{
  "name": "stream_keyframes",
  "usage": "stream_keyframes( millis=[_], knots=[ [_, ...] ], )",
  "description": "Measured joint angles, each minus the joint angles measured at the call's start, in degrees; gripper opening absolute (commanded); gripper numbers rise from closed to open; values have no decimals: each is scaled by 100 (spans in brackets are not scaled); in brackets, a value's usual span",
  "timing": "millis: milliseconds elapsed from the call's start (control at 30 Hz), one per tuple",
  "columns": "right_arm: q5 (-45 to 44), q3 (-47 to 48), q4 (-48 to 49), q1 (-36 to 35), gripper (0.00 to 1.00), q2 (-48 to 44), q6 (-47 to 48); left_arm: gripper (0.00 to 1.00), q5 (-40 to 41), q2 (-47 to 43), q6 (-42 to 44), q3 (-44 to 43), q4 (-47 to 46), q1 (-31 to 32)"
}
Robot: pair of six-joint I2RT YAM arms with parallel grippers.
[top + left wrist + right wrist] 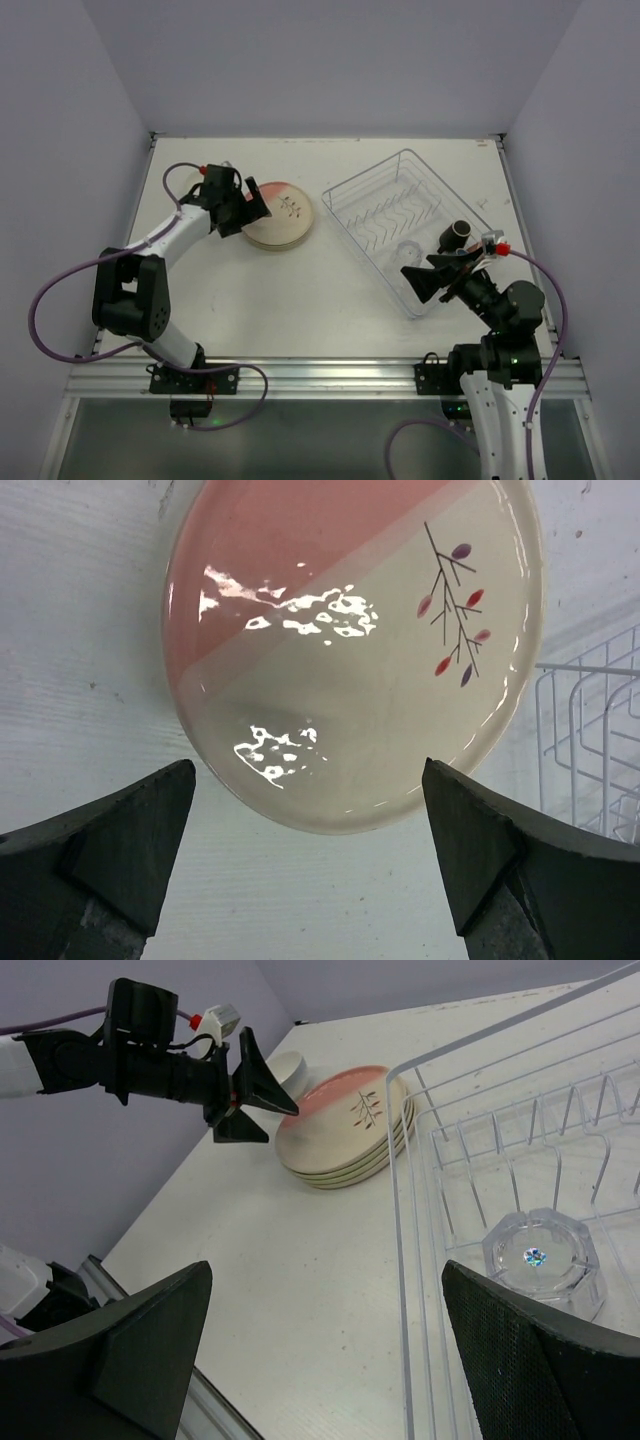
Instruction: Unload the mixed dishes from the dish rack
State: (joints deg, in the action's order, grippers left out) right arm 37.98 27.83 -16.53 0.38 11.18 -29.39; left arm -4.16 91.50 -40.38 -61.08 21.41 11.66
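A stack of round cream plates (283, 220) lies on the table left of centre. The top one (350, 650) has a pink half and a sprig mark, and the stack also shows in the right wrist view (350, 1128). My left gripper (250, 209) (310, 855) is open and empty, just off the stack's left rim, also seen in the right wrist view (250, 1085). The wire dish rack (385, 190) (470, 1090) holds a clear glass (405, 250) (540, 1258), upside down, and a dark mug. My right gripper (428, 277) (325, 1345) is open and empty over the rack's near left edge.
A pale round thing (287, 1062), maybe a bowl, shows behind the left gripper's fingers. The rack's corner (600, 740) lies right of the plates. White walls close in the table at the back and on both sides. A metal rail (320, 375) runs along the near edge.
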Motion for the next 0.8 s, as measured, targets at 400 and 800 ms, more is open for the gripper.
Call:
stream_keyframes(
  millis=[400,800],
  knots=[
    [-490,369,-304,0,99,422,269,100,302,-188,350,-492,468,33],
    [-2371,793,-793,0,99,1322,380,100,1237,-3976,1438,424,1023,496]
  ],
)
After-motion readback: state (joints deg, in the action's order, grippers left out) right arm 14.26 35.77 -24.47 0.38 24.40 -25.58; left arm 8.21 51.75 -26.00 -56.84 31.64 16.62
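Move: The stacked plates the left hand is leaving centre about 9 cm ahead, 7 cm right and 4 cm below; the white bowl is some 22 cm ahead and 15 cm left. From the right hand the blue mug is roughly 11 cm ahead, 15 cm right, the black mug 18 ahead, 16 right, the nearer glass 7 ahead, 8 right, the farther glass 13 ahead, 2 right, all some 20 cm below. Left rises some 17 cm and back from the plates; right swings right-forward towards the mugs, both open. ##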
